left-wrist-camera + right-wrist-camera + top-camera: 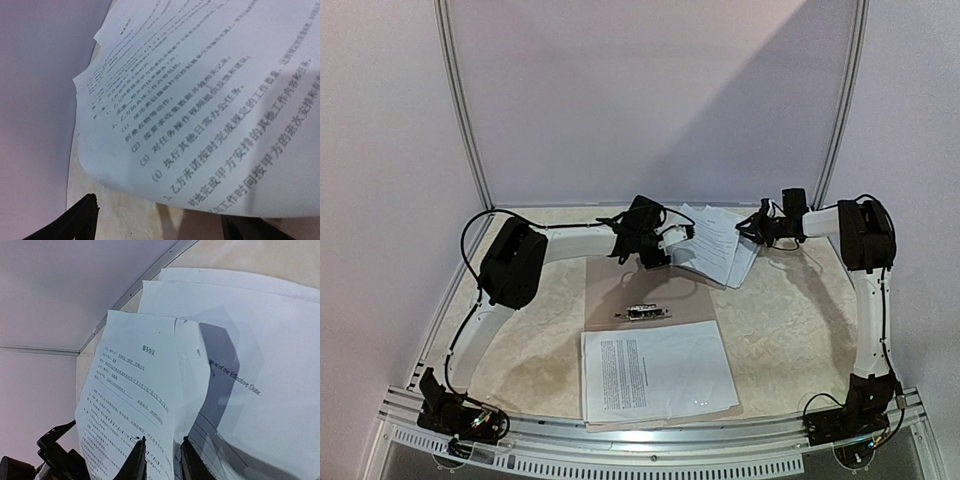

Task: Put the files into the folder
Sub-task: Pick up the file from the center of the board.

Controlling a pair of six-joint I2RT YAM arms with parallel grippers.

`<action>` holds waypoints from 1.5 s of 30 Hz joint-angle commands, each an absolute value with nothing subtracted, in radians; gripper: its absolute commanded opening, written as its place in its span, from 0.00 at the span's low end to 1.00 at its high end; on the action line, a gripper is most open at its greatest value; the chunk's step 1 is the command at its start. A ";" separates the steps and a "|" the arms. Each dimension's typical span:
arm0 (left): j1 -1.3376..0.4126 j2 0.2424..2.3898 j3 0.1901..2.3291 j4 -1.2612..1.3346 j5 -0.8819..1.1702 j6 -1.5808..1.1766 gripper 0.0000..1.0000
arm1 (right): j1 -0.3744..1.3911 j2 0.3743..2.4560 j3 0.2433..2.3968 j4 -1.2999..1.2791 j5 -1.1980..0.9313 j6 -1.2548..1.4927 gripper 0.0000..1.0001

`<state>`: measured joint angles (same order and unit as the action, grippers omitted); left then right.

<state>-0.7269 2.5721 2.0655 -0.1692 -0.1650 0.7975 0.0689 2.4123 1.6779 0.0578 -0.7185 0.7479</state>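
Note:
The tan folder [620, 285] lies open in the middle of the table, its silver clip [645, 312] at the centre. One printed sheet [655, 370] rests on its near half. More files [720, 250] lie in a loose pile at the back right. My left gripper [672, 240] is open at the pile's left edge, and a printed sheet [210, 100] arches over its spread fingers [85, 215]. My right gripper [162, 460] is at the pile's right edge. Its jaws stand a little apart, and the raised sheet [140, 390] has its edge in the gap.
The table is marbled beige [790, 330] with a metal rail along the near edge [650, 430]. White walls and a straight metal frame [470, 150] close in the back. Both arm bases sit at the near corners. A corner of the folder [202, 227] shows under the left gripper.

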 commanded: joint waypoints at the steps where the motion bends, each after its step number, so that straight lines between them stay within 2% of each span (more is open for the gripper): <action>1: -0.746 2.609 2.078 -0.190 -0.148 0.798 0.86 | 0.085 2.439 1.689 0.097 -0.749 0.771 0.24; 8: -0.746 2.608 2.078 -0.187 -0.144 0.801 0.86 | 0.100 2.456 1.687 0.141 -0.756 0.805 0.28; 11: -0.746 2.609 2.079 -0.188 -0.144 0.799 0.86 | 0.106 2.463 1.687 0.147 -0.740 0.830 0.33; 14: -0.746 2.607 2.075 -0.193 -0.144 0.797 0.86 | 0.106 2.442 1.672 0.028 -0.580 0.806 0.30; 17: -0.746 2.607 2.072 -0.193 -0.144 0.800 0.86 | 0.106 2.389 1.601 0.035 -0.496 0.798 0.34; 21: -0.746 2.607 2.072 -0.191 -0.144 0.803 0.85 | 0.107 2.383 1.587 0.028 -0.506 0.810 0.35; 24: -0.746 2.606 2.072 -0.191 -0.145 0.806 0.86 | 0.106 2.381 1.574 0.054 -0.546 0.831 0.41; 28: -0.746 2.609 2.072 -0.188 -0.143 0.811 0.85 | 0.119 2.389 1.554 0.208 -0.701 0.933 0.48; 33: -0.747 2.614 2.072 -0.187 -0.144 0.817 0.85 | 0.156 2.396 1.538 0.389 -0.813 1.047 0.49; 38: -0.747 2.609 2.067 -0.193 -0.137 0.819 0.85 | 0.176 2.391 1.499 0.557 -0.839 1.178 0.49; 41: -0.749 2.606 2.068 -0.193 -0.133 0.823 0.85 | 0.187 2.383 1.502 0.498 -0.813 1.161 0.49; 45: -0.750 2.601 2.067 -0.194 -0.130 0.823 0.85 | 0.189 2.362 1.502 0.275 -0.674 1.024 0.47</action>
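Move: The loose top sheet that I am working off the stack has its middle about 10 cm to the left of my right hand, 4 cm back and some 3 cm below. From my left hand that middle is about 9 cm to the right, 2 cm ahead and 2 cm below. The bare panel of the open folder is roughly 17 cm back and 24 cm left of my right hand; the metal clip is about 25 cm back and 25 cm left. I shift my right hand slightly left, dip it about 2 cm while easing back right, then sweep it some 8 cm left and a little back, rising about 4 cm, pushing the top sheet towards my left gripper. That wrist rolls about 20 degrees, left side up, and its fingers spread from nearly closed to half open. My left hand stays put, wide open, by the sheet's edge. ##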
